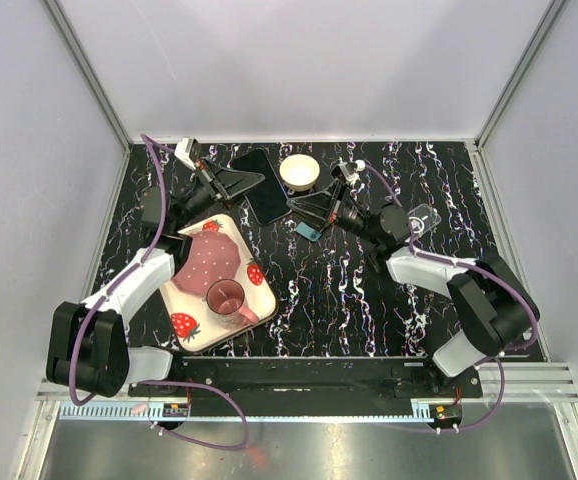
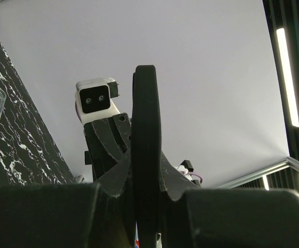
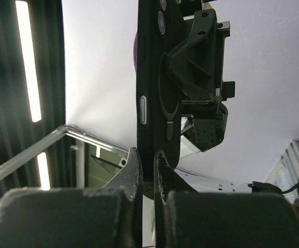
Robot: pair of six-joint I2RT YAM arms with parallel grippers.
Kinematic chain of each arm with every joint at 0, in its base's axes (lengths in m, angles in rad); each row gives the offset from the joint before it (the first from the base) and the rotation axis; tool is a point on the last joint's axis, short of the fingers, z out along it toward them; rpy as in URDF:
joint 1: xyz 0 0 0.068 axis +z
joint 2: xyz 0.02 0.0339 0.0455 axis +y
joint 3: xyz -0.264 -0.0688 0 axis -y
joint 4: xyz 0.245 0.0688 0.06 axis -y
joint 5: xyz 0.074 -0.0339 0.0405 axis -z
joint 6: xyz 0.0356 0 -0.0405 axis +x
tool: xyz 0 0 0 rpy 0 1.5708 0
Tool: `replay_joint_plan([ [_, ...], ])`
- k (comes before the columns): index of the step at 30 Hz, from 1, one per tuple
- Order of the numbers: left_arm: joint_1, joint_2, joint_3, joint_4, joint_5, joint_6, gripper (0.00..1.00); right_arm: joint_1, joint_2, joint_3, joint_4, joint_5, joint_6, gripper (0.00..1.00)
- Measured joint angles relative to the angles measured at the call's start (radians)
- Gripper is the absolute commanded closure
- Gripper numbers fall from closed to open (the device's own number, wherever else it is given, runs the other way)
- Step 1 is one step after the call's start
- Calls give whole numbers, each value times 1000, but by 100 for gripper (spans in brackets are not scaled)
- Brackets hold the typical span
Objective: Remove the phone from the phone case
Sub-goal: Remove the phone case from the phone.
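Observation:
The black phone case (image 1: 262, 185) with the phone in it is held off the black marbled table, between both arms at the back centre. My left gripper (image 1: 233, 183) is shut on its left edge; in the left wrist view the phone case (image 2: 146, 124) stands edge-on between my fingers (image 2: 113, 181). My right gripper (image 1: 307, 208) is shut on the opposite, nearer edge. In the right wrist view the phone case (image 3: 152, 77) rises edge-on from my fingertips (image 3: 134, 165), side button and camera lenses showing, with the left gripper (image 3: 201, 67) clamped on it beyond. The screen side faces up.
A strawberry-patterned plate (image 1: 184, 325) with a pink cup (image 1: 226, 297) lies in front of the left arm. A small white bowl (image 1: 299, 172) stands just to the right of the phone. A small light-blue item (image 1: 308, 231) and a clear plastic piece (image 1: 424, 215) lie near the right arm.

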Motion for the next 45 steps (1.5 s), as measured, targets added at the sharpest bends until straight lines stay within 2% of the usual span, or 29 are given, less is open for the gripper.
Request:
replay_joint_plan([
  [4, 6, 11, 0, 28, -9, -10, 100, 8, 40, 2, 62, 28, 76, 100],
  [9, 10, 41, 4, 153, -29, -94, 100, 24, 58, 47, 89, 54, 140, 100],
  [14, 17, 50, 38, 208, -60, -157, 100, 45, 90, 111, 121, 89, 192, 100],
  [27, 21, 33, 74, 217, -96, -196, 100, 90, 162, 167, 228, 154, 244, 100],
  [45, 23, -22, 20, 208, -197, -265, 100, 110, 223, 233, 256, 174, 261, 100],
])
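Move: Gripped in the left hand near its middle, the cased phone has its centre about 1 cm back and 1 cm right of that hand, level with it. From the right hand, at its nearer, right end, the case's middle is some 3 cm ahead, 6 cm left and 2 cm up. Down on the table, roughly 33 cm below, the teal phone lies about 19 cm ahead and 6 cm right of the right hand, the white bowl about 30 cm ahead and 1 cm right. The pink plate is some 16 cm left of the left hand and 2 cm ahead. Raising the cased phone between them, both hands climb together about 6 to 7 cm, quickly at first and then slower, drifting some 3 cm left. The left keeps its grip on the phone's middle; the right stays nearly shut on the case's edge at the near right end. Their fingertips tilt up against each other, each nearly 20 degrees, prying at that end. ##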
